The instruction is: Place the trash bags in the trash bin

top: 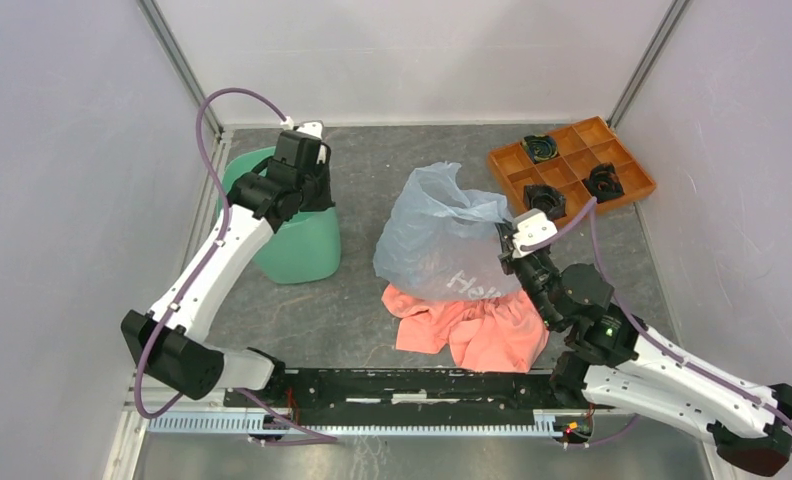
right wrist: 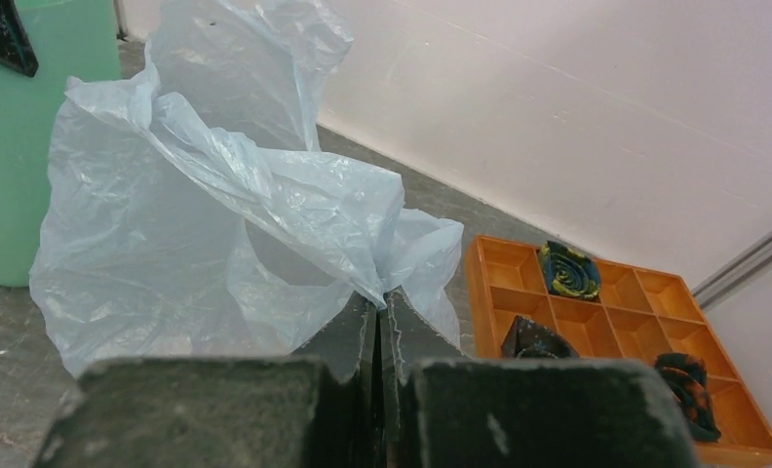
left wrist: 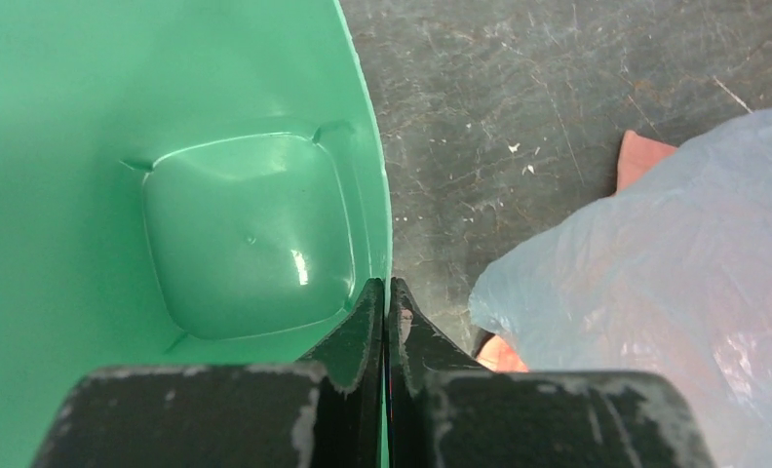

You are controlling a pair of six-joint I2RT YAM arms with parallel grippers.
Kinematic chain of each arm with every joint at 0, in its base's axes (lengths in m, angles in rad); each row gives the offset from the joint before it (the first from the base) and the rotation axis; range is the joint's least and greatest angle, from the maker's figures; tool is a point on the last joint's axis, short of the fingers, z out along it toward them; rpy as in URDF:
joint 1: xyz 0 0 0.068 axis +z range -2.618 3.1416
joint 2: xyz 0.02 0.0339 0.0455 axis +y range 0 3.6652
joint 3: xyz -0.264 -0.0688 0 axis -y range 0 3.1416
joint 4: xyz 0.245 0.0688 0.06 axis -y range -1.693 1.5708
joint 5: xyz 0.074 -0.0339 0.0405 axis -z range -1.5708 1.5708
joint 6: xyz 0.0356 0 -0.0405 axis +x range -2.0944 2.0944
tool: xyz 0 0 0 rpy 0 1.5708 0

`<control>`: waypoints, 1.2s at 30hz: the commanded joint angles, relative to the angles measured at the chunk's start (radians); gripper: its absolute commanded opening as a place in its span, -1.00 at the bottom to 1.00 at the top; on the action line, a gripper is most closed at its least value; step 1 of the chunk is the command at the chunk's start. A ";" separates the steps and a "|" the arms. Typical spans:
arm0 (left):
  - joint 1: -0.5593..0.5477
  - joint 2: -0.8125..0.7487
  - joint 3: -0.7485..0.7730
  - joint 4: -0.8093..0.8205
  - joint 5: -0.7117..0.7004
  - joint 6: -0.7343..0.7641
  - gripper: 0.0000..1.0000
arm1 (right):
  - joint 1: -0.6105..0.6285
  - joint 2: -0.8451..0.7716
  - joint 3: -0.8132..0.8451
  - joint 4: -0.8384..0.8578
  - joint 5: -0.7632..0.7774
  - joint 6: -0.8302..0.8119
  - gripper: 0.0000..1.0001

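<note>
The mint-green trash bin stands upright at the left of the table. My left gripper is shut on its right rim; in the left wrist view the bin's wall runs between the closed fingers. The pale blue-grey trash bag stands bunched at mid-table, lifted at its right side. My right gripper is shut on a gathered fold of it. In the right wrist view the bag fans out from the closed fingertips, with the bin behind it at the left.
A salmon-pink cloth lies under and in front of the bag. An orange compartment tray with dark rolled items sits at the back right. White walls enclose the table on three sides.
</note>
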 commanded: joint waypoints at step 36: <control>-0.097 -0.530 -0.173 0.301 0.128 0.099 1.00 | -0.001 0.569 0.674 0.141 0.226 -0.020 -0.99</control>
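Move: The left hand already pinches the near right part of the trash bin's rim; the bin's middle lies about 10 cm to its left, 2 cm ahead and some 13 cm below. The trash bag's bulk is roughly 20 cm to its right and 8 cm back. That bag hangs from the right hand, its middle about 12 cm left, 1 cm ahead; the bin is some 43 cm left, 12 cm ahead, and the pink cloth 9 cm left, 5 cm back, far below. Still gripping the rim, the left hand drags the bin to the right, towards the bag, then opens wide and lets go after about 6 cm of travel; it climbs some 16 cm while drawing back, fingers tipping up some 30 degrees. The right hand keeps its pinch on the bag, edges forward, swings rightward while turning clockwise, then lifts it faster, up and forward, coming back left. ##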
